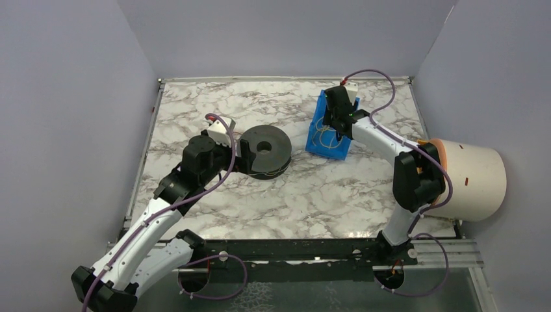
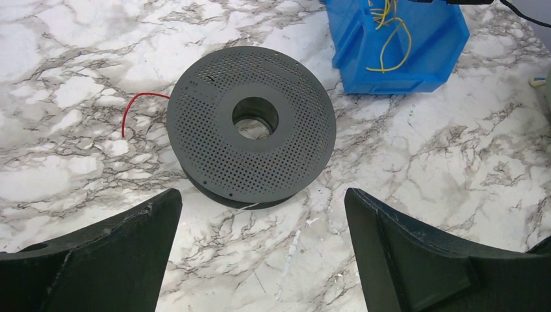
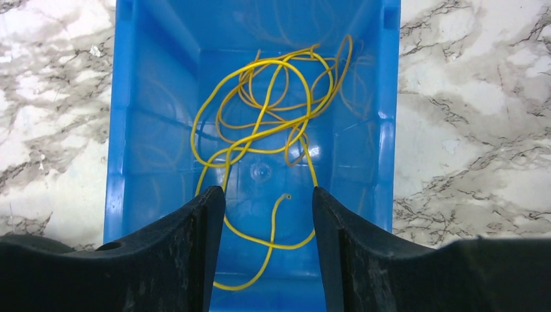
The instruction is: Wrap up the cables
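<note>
A dark grey perforated spool (image 1: 265, 149) lies flat on the marble table; it also shows in the left wrist view (image 2: 251, 125). A red cable end (image 2: 133, 107) sticks out from its left side. My left gripper (image 1: 245, 156) is open and empty just left of the spool; in its wrist view (image 2: 263, 221) the spool lies just beyond the fingertips. A tangled yellow cable (image 3: 273, 123) lies in a blue bin (image 1: 321, 123). My right gripper (image 1: 338, 127) is open over the bin, its fingers (image 3: 195, 247) straddling the cable's loose end (image 3: 276, 214).
A large cream cylinder (image 1: 471, 179) stands at the table's right edge beside the right arm. Grey walls close the left, back and right. The blue bin (image 2: 448, 39) sits to the right of the spool, beyond it.
</note>
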### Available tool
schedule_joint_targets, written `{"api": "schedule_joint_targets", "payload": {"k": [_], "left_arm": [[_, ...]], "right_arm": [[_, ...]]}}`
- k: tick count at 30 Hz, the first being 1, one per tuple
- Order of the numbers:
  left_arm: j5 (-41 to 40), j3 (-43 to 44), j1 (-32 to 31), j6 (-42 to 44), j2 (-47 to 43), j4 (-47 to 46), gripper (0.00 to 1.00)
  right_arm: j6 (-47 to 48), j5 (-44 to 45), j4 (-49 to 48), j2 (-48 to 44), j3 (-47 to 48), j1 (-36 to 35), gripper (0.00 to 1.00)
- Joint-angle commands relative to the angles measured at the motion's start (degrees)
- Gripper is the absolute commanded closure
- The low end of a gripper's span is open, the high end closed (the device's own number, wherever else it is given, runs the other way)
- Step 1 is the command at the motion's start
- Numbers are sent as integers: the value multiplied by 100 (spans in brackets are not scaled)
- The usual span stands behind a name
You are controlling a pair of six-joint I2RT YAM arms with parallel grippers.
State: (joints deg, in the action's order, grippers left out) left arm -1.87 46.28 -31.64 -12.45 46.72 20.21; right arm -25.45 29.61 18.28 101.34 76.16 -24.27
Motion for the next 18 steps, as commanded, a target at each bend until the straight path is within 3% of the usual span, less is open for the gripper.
{"api": "schedule_joint_targets", "payload": {"k": [1, 18], "left_arm": [[-233, -71, -27, -12, -126, -154, 1], [-307, -105, -23, 5, -128, -158, 1]], "right_arm": [[-274, 177, 19, 281, 287, 117, 44], [-1786, -418, -233, 1339, 916, 590, 47]]}}
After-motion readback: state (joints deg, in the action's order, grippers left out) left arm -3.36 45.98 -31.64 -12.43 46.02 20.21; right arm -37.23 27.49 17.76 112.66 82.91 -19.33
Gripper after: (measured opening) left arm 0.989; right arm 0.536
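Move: My right hand is over the blue box, with the yellow cable's middle about 6 cm ahead, 1 cm to the right and 10 cm below. The box's own middle is some 5 cm ahead, level with me sideways and 8 cm down. The black spool stands about 26 cm to my left and 4 cm back, 8 cm below. From my left hand that cable lies roughly 23 cm ahead, 36 cm to the right and 20 cm below. With my right hand I sink about 5 cm into the blue box while reaching some 4 cm forward, drifting a little right, towards the tangle of yellow cable in its far half. On the way I turn the wrist clockwise about 10 degrees and roll it so its left side lifts about as much. My fingers stay half open and pinch nothing. ##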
